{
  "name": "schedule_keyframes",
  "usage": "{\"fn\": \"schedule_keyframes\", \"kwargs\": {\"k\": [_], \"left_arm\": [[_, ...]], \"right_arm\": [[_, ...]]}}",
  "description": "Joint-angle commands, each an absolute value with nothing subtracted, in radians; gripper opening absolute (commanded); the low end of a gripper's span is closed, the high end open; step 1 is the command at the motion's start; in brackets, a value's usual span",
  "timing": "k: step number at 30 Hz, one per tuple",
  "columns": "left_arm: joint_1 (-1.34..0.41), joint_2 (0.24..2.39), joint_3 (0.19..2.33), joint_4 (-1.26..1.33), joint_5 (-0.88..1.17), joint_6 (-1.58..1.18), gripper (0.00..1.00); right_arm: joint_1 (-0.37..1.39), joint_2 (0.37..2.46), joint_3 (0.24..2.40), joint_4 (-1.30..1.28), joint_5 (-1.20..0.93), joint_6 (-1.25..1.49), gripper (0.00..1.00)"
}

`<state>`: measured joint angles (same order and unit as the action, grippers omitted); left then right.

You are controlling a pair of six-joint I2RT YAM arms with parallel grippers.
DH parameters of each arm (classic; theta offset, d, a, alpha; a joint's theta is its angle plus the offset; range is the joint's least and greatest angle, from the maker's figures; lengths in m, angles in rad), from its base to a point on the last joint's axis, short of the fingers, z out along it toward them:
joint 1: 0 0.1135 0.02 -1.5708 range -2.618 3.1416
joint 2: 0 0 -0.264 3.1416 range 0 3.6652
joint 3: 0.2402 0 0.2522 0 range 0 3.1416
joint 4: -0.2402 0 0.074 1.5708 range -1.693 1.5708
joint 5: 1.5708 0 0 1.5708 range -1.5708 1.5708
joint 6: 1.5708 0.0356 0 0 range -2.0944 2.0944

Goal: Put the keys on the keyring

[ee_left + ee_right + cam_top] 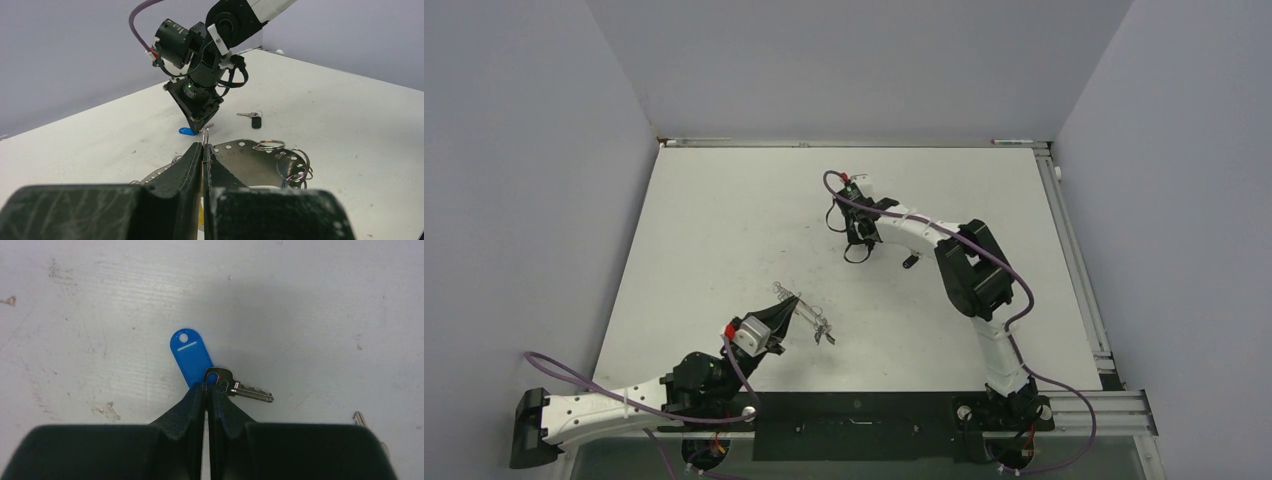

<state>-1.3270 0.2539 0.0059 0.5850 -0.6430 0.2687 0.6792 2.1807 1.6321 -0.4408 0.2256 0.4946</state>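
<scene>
My right gripper (206, 388) is shut on the small wire ring that joins a blue tag (191, 355) to a silver key (247, 391), both lying on the white table. In the top view this gripper (857, 252) points down at the far middle of the table. My left gripper (205, 147) is shut on a thin wire loop of the keyring (260, 160), a curved grey metal band with holes that carries small split rings (268, 145). From above, the keyring (816, 325) sticks out past the left gripper (796, 304). A black-headed key (253, 120) lies apart on the table.
The black-headed key (911, 262) lies just right of the right gripper. A silver key tip (358, 418) shows at the right edge of the right wrist view. Grey walls close in the table (724, 220) on three sides. A rail (1074, 250) runs along its right edge.
</scene>
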Motion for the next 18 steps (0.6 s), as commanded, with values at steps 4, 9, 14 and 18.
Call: {"fn": "schedule_keyframes", "kwargs": {"k": [4, 9, 14, 18], "left_arm": [[-1.328, 0.266, -0.049, 0.643, -0.633, 0.265, 0.00], [-1.328, 0.254, -0.050, 0.643, -0.622, 0.268, 0.00], [-1.328, 0.248, -0.052, 0.636, -0.620, 0.266, 0.00], [-1.328, 0.249, -0.052, 0.632, -0.621, 0.262, 0.00]], "right_arm": [[0.735, 1.936, 1.503, -0.436, 0.190, 0.280, 0.05], [0.762, 1.803, 1.365, -0.375, 0.094, 0.182, 0.05], [0.774, 1.768, 1.239, -0.353, 0.021, 0.227, 0.08], [0.796, 1.743, 1.144, -0.317, 0.037, 0.278, 0.40]]}}
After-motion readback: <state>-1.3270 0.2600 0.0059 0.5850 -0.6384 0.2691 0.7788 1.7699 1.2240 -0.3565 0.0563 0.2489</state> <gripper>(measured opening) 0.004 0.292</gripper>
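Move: Out at the right hand's nearly shut fingertips lies the blue-tagged key, its middle about 1 cm ahead and 1 cm lower. The keyring, held by the left hand, is roughly 27 cm back, 9 cm left and 16 cm up from the right hand; the black-tagged key lies some 14 cm right and 4 cm back, 1 cm lower. From the left hand, the blue-tagged key is about 26 cm ahead, 11 cm right and 19 cm down. Pulling the blue-tagged key back towards the keyring, the right hand travels about 10 cm towards the robot, climbing some 7 cm on the way and dipping about 2 cm at the end. The hand turns counter-clockwise by about 20 degrees, keeps its pinch on the key's small ring nearly throughout, then opens part way and lets go. ##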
